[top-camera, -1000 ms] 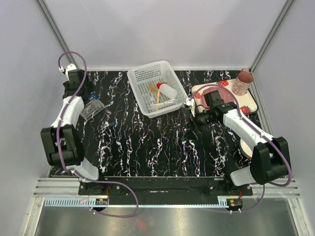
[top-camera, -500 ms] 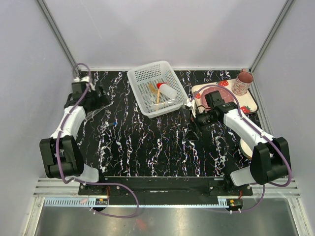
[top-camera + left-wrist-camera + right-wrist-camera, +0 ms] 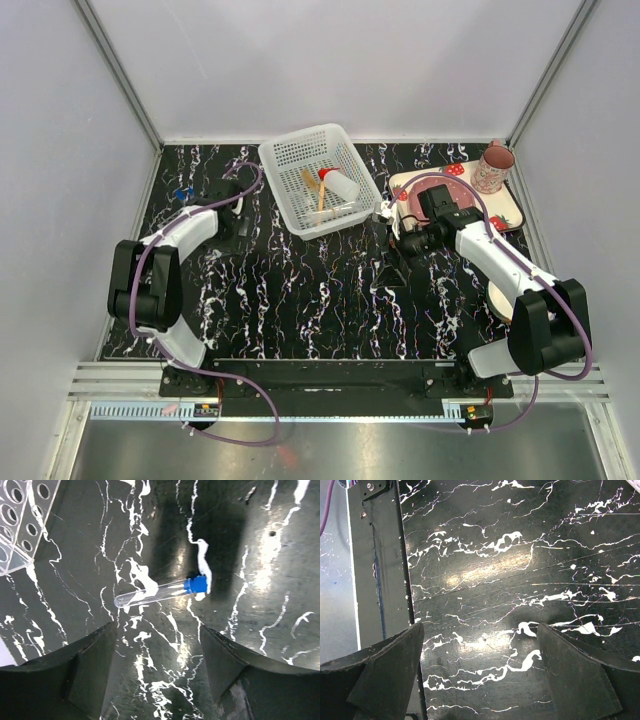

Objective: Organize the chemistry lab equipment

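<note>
A clear tube with a blue cap point(image 3: 160, 591) lies flat on the black marbled table, just ahead of my left gripper point(image 3: 157, 627), which stands open over bare tabletop with nothing between its fingers. A corner of the clear tube rack point(image 3: 15, 520) shows at the upper left of the left wrist view. In the top view my left gripper point(image 3: 238, 208) is left of the white basket point(image 3: 285, 155). The basket holds the red-capped squeeze bottle point(image 3: 338, 184) and thin orange sticks point(image 3: 312, 186). My right gripper point(image 3: 390, 258) point(image 3: 480, 627) is open and empty over the table.
A strawberry-print tray point(image 3: 505, 210) with a pink mug point(image 3: 493, 167) sits at the back right, partly under the right arm. A dark metal rail point(image 3: 380, 565) marks the table's edge in the right wrist view.
My left arm has swung from the far left corner rightward toward the basket. The rack that was at its fingers a second ago now lies apart from them. The right arm has barely moved.
</note>
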Robot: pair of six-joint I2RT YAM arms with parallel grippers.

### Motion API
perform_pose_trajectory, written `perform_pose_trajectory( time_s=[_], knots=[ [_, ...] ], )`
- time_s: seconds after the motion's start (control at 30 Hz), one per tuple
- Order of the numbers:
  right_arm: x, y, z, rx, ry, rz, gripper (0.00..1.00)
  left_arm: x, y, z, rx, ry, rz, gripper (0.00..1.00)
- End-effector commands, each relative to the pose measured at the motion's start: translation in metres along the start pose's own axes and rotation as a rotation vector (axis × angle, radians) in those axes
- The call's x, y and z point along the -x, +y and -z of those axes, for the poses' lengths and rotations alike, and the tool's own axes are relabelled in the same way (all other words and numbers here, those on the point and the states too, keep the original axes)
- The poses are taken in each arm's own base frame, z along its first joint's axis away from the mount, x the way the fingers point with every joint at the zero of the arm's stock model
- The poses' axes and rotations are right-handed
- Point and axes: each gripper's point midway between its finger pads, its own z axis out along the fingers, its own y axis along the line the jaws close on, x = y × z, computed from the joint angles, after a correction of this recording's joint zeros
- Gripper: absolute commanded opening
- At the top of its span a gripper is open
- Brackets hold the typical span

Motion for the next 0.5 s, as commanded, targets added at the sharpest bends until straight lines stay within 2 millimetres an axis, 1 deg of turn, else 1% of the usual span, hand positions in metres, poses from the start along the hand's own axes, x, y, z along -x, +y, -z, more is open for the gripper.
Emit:
perform_pose_trajectory(
  time_s=[0.0, 0.1, 0.13, 0.17, 0.2, 0.27, 0.3, 0.33, 0.4, 0.47],
  knots=[
    [0.014, 0.002, 0.005, 0.012, -0.037, 0.043, 1.0, 0.011, 0.019, 0.0, 0.088, -0.001, -0.074, 0.7],
    [0.013, 0.001, 0.005, 0.011, -0.035, 0.042, 1.0, 0.015, 0.013, -0.012, 0.065, 0.022, -0.112, 0.67],
    [0.013, 0.001, 0.005, 0.011, -0.035, 0.04, 1.0, 0.016, 0.012, -0.014, 0.056, 0.029, -0.123, 0.62],
    [0.013, 0.001, 0.006, 0.011, -0.035, 0.041, 1.0, 0.019, 0.008, -0.016, 0.028, 0.028, -0.124, 0.6],
    [0.013, 0.0, 0.007, 0.008, -0.036, 0.041, 1.0, 0.017, 0.005, -0.022, 0.011, 0.045, -0.128, 0.58],
    [0.014, 0.001, 0.007, 0.007, -0.038, 0.041, 1.0, 0.019, 0.002, -0.026, -0.019, 0.049, -0.122, 0.53],
    [0.014, 0.0, 0.008, 0.006, -0.041, 0.043, 1.0, 0.017, 0.004, -0.03, -0.026, 0.062, -0.113, 0.53],
    [0.014, 0.0, 0.008, 0.007, -0.043, 0.043, 1.0, 0.016, 0.001, -0.032, -0.056, 0.068, -0.104, 0.53],
    [0.014, 0.0, 0.008, 0.008, -0.044, 0.041, 1.0, 0.016, 0.006, -0.037, -0.071, 0.079, -0.074, 0.52],
    [0.015, 0.001, 0.009, 0.007, -0.046, 0.043, 1.0, 0.016, 0.005, -0.039, -0.1, 0.083, -0.053, 0.5]
  ],
)
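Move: The blue-capped test tube lies flat almost under the left hand, about 5 cm below, 2 cm ahead and 1 cm to its left, with its cap pointing to the right. The clear rack is some 10 cm ahead of the left hand and 10 cm to its left. The white basket's middle is roughly 22 cm ahead and 25 cm to the right. From the right hand the tube is some 42 cm left, 8 cm ahead and 13 cm down. No firm grip on the blue-capped tube yet: the left hand sinks about 3 cm onto it, easing some 1.5 cm forward and about 1 cm left. The fingers tip a little nearer to straight down and close from about three-quarters to half open, one tip coming over the tube's clear body and the other close by the blue cap. ##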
